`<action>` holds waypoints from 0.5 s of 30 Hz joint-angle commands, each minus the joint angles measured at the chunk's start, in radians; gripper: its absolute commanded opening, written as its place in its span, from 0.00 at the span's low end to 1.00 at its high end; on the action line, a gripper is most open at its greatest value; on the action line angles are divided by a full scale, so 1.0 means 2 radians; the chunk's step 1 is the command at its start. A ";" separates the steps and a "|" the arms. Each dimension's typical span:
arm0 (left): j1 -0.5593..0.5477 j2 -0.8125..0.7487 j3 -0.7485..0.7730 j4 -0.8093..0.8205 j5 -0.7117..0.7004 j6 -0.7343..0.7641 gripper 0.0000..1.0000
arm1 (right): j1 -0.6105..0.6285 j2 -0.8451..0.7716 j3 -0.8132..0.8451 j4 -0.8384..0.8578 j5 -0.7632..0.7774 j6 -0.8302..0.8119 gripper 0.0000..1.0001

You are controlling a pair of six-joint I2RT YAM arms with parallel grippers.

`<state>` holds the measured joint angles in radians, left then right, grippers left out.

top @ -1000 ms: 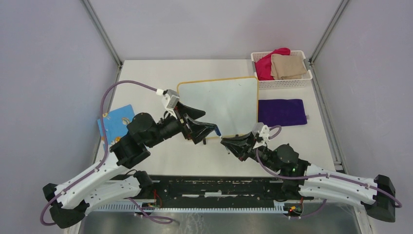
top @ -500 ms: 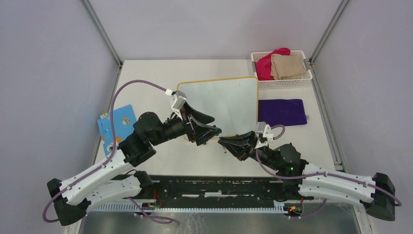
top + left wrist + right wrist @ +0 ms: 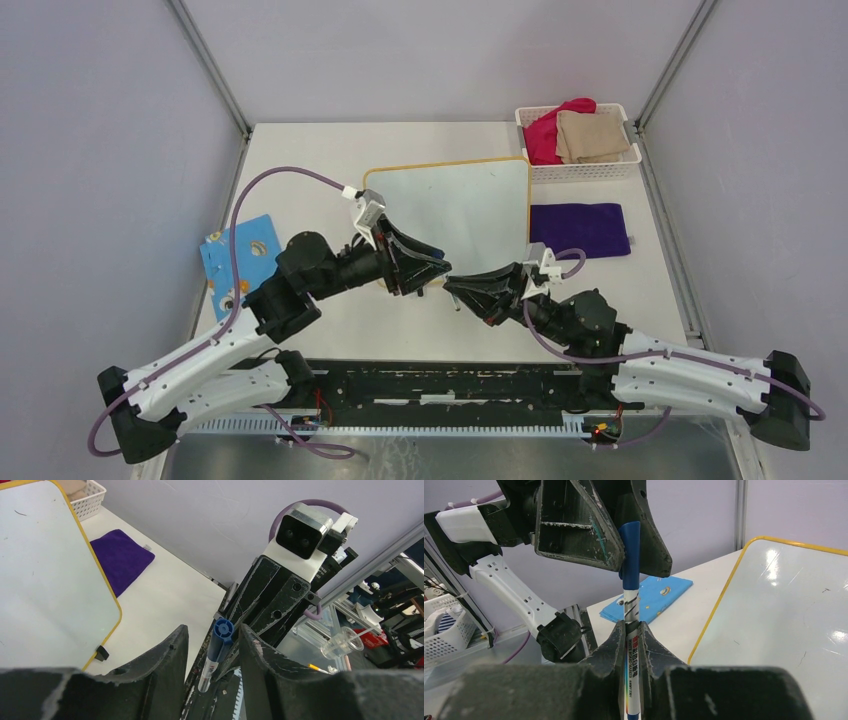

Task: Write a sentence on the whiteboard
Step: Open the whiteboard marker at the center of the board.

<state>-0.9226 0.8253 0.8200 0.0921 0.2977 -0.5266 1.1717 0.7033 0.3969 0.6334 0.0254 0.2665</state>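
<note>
The whiteboard (image 3: 450, 205), white with a yellow rim, lies flat mid-table; no sentence is in view on it, only faint specks. My right gripper (image 3: 631, 625) is shut on the barrel of a white marker (image 3: 630, 605) with a blue cap (image 3: 629, 545), held just off the board's near edge. My left gripper (image 3: 212, 629) meets it head-on, jaws either side of the cap (image 3: 223, 630). A gap still shows between the cap and one finger (image 3: 175, 645), so these jaws are open. In the top view the two grippers (image 3: 440, 272) (image 3: 453, 290) almost touch.
A white basket (image 3: 585, 172) with red and beige cloths stands at the back right. A purple cloth (image 3: 580, 229) lies right of the board. A blue cloth (image 3: 240, 250) lies at the table's left edge, partly under the left arm's cable.
My left gripper has swung right to meet the right gripper, and its jaws have narrowed around the marker's cap. The right gripper has shifted slightly left with the marker.
</note>
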 commanded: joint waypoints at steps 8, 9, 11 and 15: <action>-0.003 -0.017 0.000 0.015 0.006 0.005 0.26 | 0.002 0.011 0.032 0.004 0.002 0.011 0.00; -0.003 -0.017 -0.001 0.015 0.008 0.005 0.22 | 0.003 0.012 0.032 0.003 0.002 0.011 0.00; -0.003 -0.017 -0.001 0.014 0.012 0.006 0.16 | 0.002 0.014 0.034 0.002 0.003 0.012 0.00; -0.003 -0.016 -0.003 0.010 0.012 0.006 0.26 | 0.002 0.016 0.037 -0.001 0.003 0.011 0.00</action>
<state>-0.9222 0.8032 0.8158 0.0887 0.2901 -0.5182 1.1717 0.7292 0.4198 0.6106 0.0261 0.2886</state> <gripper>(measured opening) 0.218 0.132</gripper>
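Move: The marker's blue cap is already between my left fingertips, about 1 cm back of my left hand point and 1 cm below it. From my right hand, which holds the barrel, the cap is some 5 cm up, 2 cm forward and 1 cm left. Some 30 cm below my left hand, the whiteboard's middle lies about 23 cm ahead and 2 cm right, and its left black clip about 7 cm ahead and 4 cm left. I shut my left fingers from half open until they stop on the blue cap, pinching it from both sides, while that hand drifts only about half a centimetre left with its wrist steady. My right hand keeps its grip on the upright barrel and shifts left by a similar half centimetre. ##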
